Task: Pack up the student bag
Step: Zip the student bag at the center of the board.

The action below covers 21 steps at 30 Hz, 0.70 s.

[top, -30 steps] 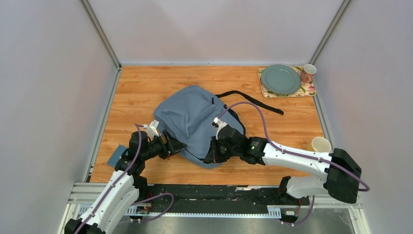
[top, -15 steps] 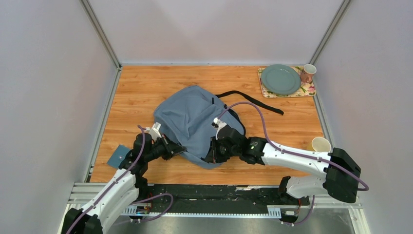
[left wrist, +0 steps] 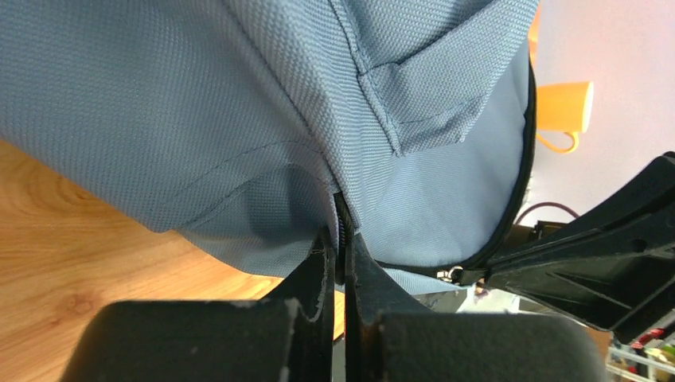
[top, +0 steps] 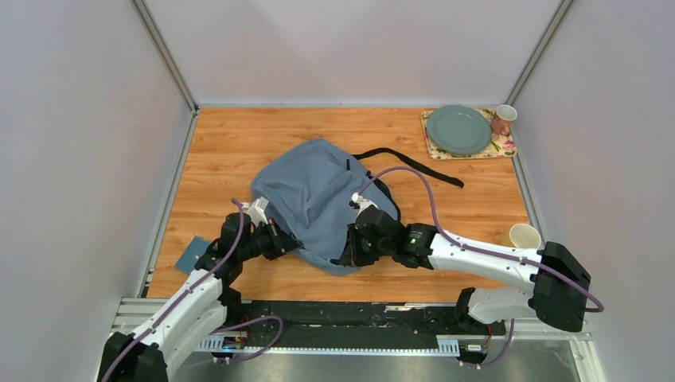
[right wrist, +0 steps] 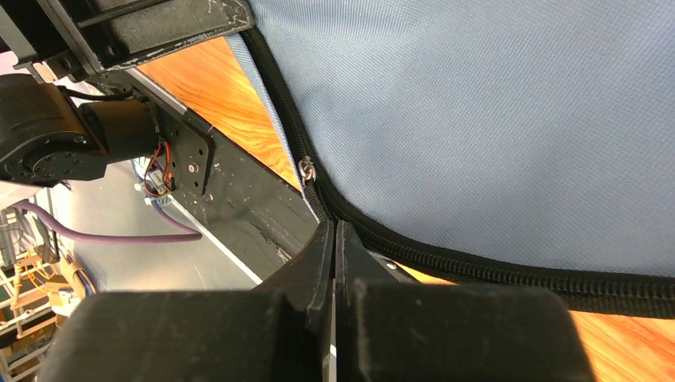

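Observation:
The student bag (top: 318, 195) lies slumped in the middle of the wooden table, grey-blue, with a black strap (top: 414, 163) trailing to the right. My left gripper (top: 293, 243) is at its near-left edge, shut on the zip seam of the student bag (left wrist: 239, 103), with a fold of fabric pinched between the fingertips (left wrist: 322, 259). My right gripper (top: 345, 256) is at the bag's near edge, shut on the bag's edge where the dark zip (right wrist: 477, 259) curves past, just below the metal slider (right wrist: 306, 169). The bag's opening is hidden.
A small blue flat item (top: 191, 253) lies by the table's left edge, beside my left arm. A green plate (top: 458, 130) and a mug (top: 502, 119) sit on a floral mat (top: 508, 148) at the back right. A pale yellow cup (top: 524, 235) stands at the right edge.
My left gripper has closed from wide open onto the bag's near-left edge, and that arm has sunk slightly lower. The right arm and the bag have stayed put.

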Each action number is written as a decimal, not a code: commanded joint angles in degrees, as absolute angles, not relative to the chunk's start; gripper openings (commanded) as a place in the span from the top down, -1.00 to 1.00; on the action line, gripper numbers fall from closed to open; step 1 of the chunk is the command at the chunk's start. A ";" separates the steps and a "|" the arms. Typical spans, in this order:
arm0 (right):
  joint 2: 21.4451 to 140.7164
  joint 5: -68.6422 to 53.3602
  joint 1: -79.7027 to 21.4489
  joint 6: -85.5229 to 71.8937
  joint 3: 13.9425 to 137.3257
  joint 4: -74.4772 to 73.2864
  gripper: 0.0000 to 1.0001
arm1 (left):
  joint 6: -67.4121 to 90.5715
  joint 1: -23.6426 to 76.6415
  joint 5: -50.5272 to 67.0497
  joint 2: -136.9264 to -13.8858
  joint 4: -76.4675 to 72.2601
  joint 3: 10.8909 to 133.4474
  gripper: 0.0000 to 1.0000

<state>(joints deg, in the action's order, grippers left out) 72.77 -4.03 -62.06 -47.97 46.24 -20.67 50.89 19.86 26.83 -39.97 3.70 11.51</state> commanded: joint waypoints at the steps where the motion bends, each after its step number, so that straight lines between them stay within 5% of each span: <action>1: 70.49 -1.41 -61.70 -47.11 47.55 -21.88 1.00 | 41.68 19.60 23.12 -41.65 8.52 16.78 1.00; 15: 70.49 -2.99 -61.70 -46.76 47.37 -19.25 1.00 | 33.58 6.25 30.84 -49.48 12.48 27.16 1.00; 21: 71.36 -4.48 -61.61 -47.72 46.58 -15.82 1.00 | 38.14 6.06 41.30 -48.70 7.30 22.95 -0.17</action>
<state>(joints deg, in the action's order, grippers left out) 71.79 -3.46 -61.95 -47.70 46.22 -19.79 36.71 6.66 34.63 -50.28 13.32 24.16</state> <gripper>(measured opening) 0.007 0.471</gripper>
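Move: My left fingers are shut on the bag's dark-lined edge. The zipper slider I draw that edge away from lies about 9 cm to the right and 4 cm back of my left hand, roughly level. My right fingers hold its pull, the slider some 2 cm to their left, 1 cm lower, level fore and aft. From my left hand the bag's middle is about 11 cm ahead, 6 cm right and 4 cm lower. With my left fingers still pinching the bag's edge, I draw it forward and left, rising a little, some 5 cm across in all, away from the zipper slider. As the pull eases to a stop I open those fingers about halfway and let the edge go. My right hand stays almost in place, shut on the zipper pull as a hold against the tug. ##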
